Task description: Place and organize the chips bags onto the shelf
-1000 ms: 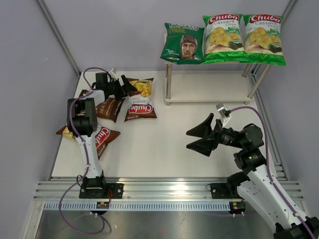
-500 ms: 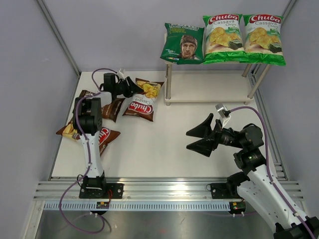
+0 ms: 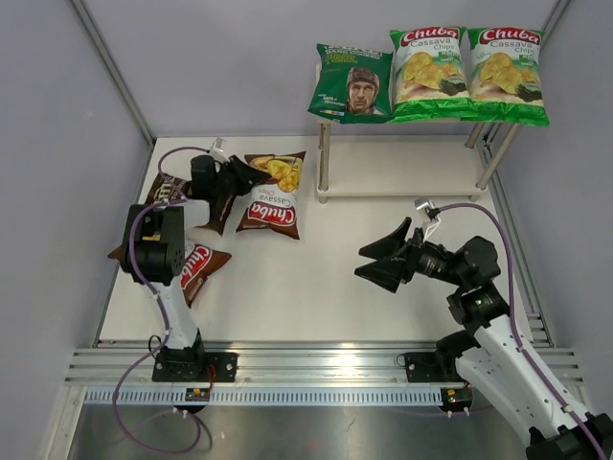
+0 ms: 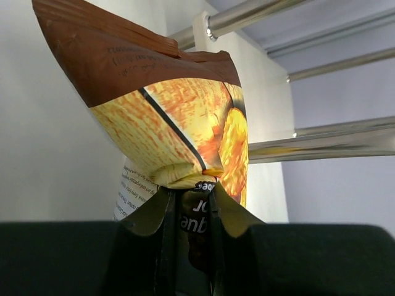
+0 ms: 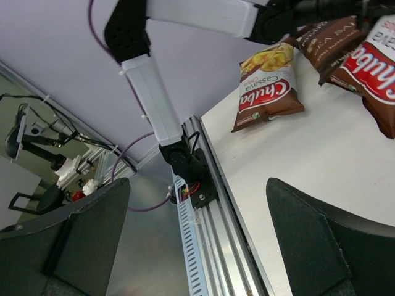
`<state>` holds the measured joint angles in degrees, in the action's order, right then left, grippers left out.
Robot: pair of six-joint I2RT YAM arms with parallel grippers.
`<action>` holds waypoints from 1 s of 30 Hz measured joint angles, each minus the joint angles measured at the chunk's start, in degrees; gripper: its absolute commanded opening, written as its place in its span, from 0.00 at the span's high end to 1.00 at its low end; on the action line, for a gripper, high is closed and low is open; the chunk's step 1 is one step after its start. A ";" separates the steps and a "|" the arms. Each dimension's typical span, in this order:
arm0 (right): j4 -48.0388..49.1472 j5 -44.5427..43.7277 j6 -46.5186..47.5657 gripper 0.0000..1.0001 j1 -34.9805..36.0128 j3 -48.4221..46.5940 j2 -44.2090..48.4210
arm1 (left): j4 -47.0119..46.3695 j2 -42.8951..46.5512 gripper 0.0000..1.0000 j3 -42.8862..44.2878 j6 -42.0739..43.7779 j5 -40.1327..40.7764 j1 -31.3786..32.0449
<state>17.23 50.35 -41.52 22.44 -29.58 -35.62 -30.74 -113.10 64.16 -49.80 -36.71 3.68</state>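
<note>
My left gripper (image 3: 251, 173) is shut on the top edge of a brown Chuba bag (image 3: 273, 196) at the table's back left. In the left wrist view the bag (image 4: 179, 117) is pinched between my fingers (image 4: 163, 234). A dark-brown Sea Salt bag (image 3: 213, 206) lies partly under the left arm. A second brown Chuba bag (image 3: 196, 268) lies nearer the front. The shelf's (image 3: 402, 171) top board holds the REAL bag (image 3: 350, 81) and two green-white Chuba bags (image 3: 428, 72) (image 3: 505, 75). My right gripper (image 3: 378, 261) is open and empty mid-table.
The shelf's lower board is bare, and its metal legs (image 3: 324, 158) stand just right of the held bag. The right wrist view shows the left arm (image 5: 154, 92), the held bag (image 5: 268, 92) and the table's front rail (image 5: 210, 246). Grey walls enclose the table.
My left arm has shifted and turned the held brown Chuba bag, its top swinging right and then back. My right gripper has dipped slightly.
</note>
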 measured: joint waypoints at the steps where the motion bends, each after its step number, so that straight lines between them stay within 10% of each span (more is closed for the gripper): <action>1: -0.11 -0.59 0.00 0.01 0.00 0.28 -0.42 | -0.96 1.46 0.97 -1.44 -1.29 0.76 0.00; 15: 9.05 -13.55 -8.81 0.01 2.23 7.50 -12.24 | -10.86 28.61 0.95 -25.49 -22.86 14.95 0.02; 30: 28.79 -43.95 -3.34 0.01 30.99 3.43 -34.45 | -3.15 63.65 0.88 -39.47 -41.97 28.87 6.80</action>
<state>46.02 6.39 -44.86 53.43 -26.15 -70.06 -33.89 -49.45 24.69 -91.77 -7.84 10.48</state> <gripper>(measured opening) 0.992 0.199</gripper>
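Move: The brown Cassava chips bag is already pinched in the left fingers, its middle about 4 cm back, 3 cm to the right and 3 cm below them. The open right gripper waits some 34 cm back, 24 cm right and 18 cm above the left hand; the lower shelf is about 6 cm ahead, 38 cm right, 6 cm below. The sea salt bag lies roughly 3 cm back, 16 cm left and 8 cm below. From the right hand, the held bag is about 30 cm ahead, 21 cm left, 20 cm below. The Cassava chips bag, still pinched along its left side, is drawn back and up by the left hand, about 18 cm each way, the wrist rolling left side down and swinging some 25 degrees counter-clockwise. The right hand, fingers wide open, sinks and reaches forward, then sweeps left towards the bag, some 12 cm leftwards in all, its fingers tipping down a little. ##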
